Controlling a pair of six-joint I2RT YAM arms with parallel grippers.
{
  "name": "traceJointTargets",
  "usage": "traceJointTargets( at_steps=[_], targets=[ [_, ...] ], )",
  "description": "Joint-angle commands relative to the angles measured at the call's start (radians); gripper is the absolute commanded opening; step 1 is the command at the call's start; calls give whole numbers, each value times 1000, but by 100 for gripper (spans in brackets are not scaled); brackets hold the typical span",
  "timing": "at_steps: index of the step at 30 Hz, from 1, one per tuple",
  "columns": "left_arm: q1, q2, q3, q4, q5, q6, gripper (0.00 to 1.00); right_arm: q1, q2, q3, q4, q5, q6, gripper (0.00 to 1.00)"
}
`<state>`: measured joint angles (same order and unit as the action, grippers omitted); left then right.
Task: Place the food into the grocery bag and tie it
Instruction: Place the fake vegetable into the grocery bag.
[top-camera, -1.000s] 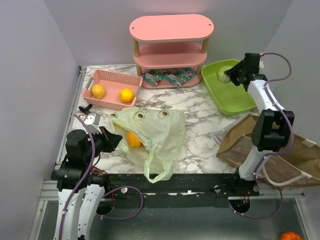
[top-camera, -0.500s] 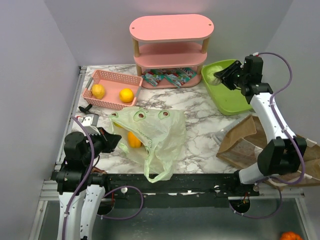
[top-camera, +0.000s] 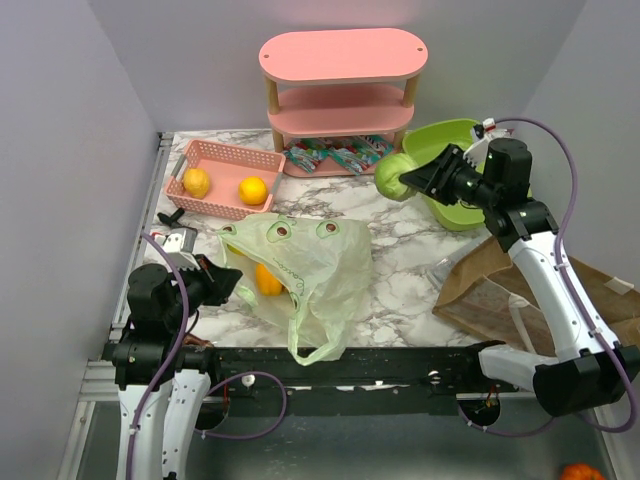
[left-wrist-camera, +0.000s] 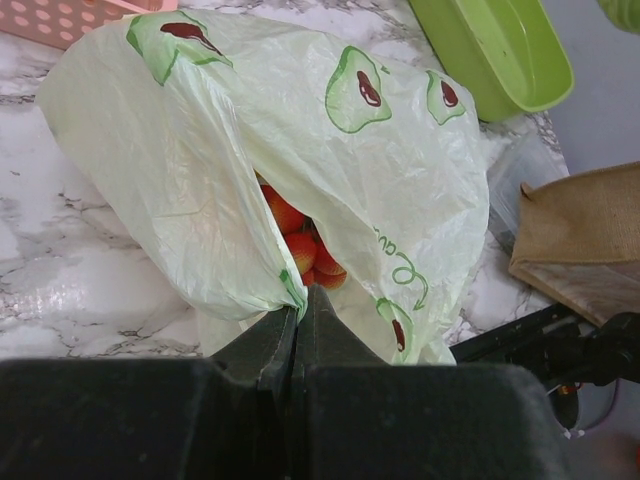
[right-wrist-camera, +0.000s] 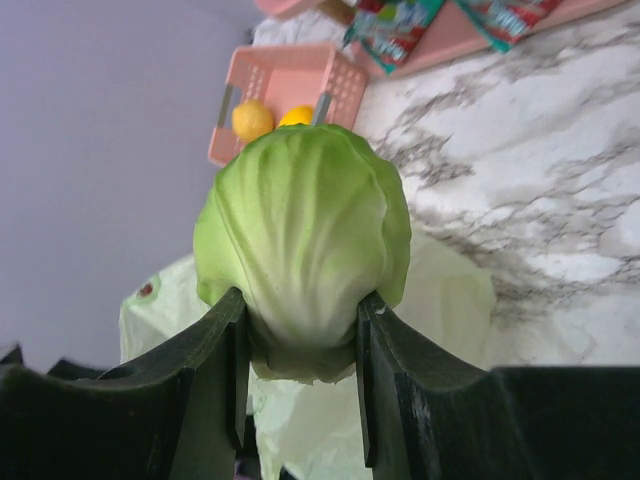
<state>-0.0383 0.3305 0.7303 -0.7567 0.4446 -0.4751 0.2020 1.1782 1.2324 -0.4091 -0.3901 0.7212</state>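
The pale-green grocery bag (top-camera: 312, 262) printed with avocados lies at the front of the marble table. My left gripper (top-camera: 230, 282) is shut on its rim (left-wrist-camera: 290, 295) and holds the mouth open. Small red fruits (left-wrist-camera: 300, 250) show inside, and an orange piece (top-camera: 267, 280) shows through the opening from above. My right gripper (top-camera: 412, 180) is shut on a pale green leafy head (right-wrist-camera: 300, 220), held in the air left of the green bin, past the bag's far right corner. Teal-and-red snack packets (top-camera: 336, 155) lie on the pink shelf's bottom level.
A pink basket (top-camera: 222, 160) with two yellow-orange fruits stands at the back left. The pink shelf (top-camera: 343, 55) is at the back, with the green bin (top-camera: 468, 212) to its right. A brown paper bag (top-camera: 560, 300) lies at the front right.
My right arm has swung left and forward out of the green bin, carrying the leafy head over the table. The left gripper and the bag have not moved.
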Motion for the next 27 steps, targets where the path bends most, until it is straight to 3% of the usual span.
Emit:
traceJointTargets(
  at_steps=[1,6,13,16,20,25,27],
  targets=[
    [8,5,-6,23,31,13,0,12,-61,-32,9,-232,-47,37],
    [8,14,-13,50,58,10,0,46,-100,6,-15,-399,-76,37],
    [-8,115,88,31,81,-7,0,330,-64,132,-179,-148,-162,36],
    [-27,182,214,-4,91,-23,0,487,-53,163,-180,-22,-174,36],
    [-70,279,367,-91,77,-12,0,602,-2,214,-193,52,-174,36],
    [-153,358,468,-163,45,-2,0,824,115,281,-218,205,-178,36],
    [-193,367,481,-177,11,-3,0,858,142,273,-198,236,-160,35]
  ],
)
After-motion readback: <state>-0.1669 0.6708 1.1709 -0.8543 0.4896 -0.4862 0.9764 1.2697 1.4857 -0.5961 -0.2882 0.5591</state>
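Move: The right gripper already holds the cabbage; the mouth of the grocery bag lies about 27 cm to its left, some 16 cm nearer the base and 12 cm lower. The orange pepper inside the bag is roughly 31 cm left, 13 cm back and 16 cm below, and the green basket's middle is some 18 cm right, 13 cm ahead and 18 cm down. From the left gripper, pinching the bag's rim, the cabbage is about 32 cm right, 18 cm ahead and 8 cm higher. Keeping its grip on the cabbage, the right hand sweeps back and left together, about 18 cm each way, climbing slightly at first and swinging some 40 degrees counter-clockwise, so that the cabbage comes over the bag's mouth. The left hand keeps its pinch on the bag's rim and in the second half lifts it about 10 cm, drifting a little to the right and turning slightly clockwise. ##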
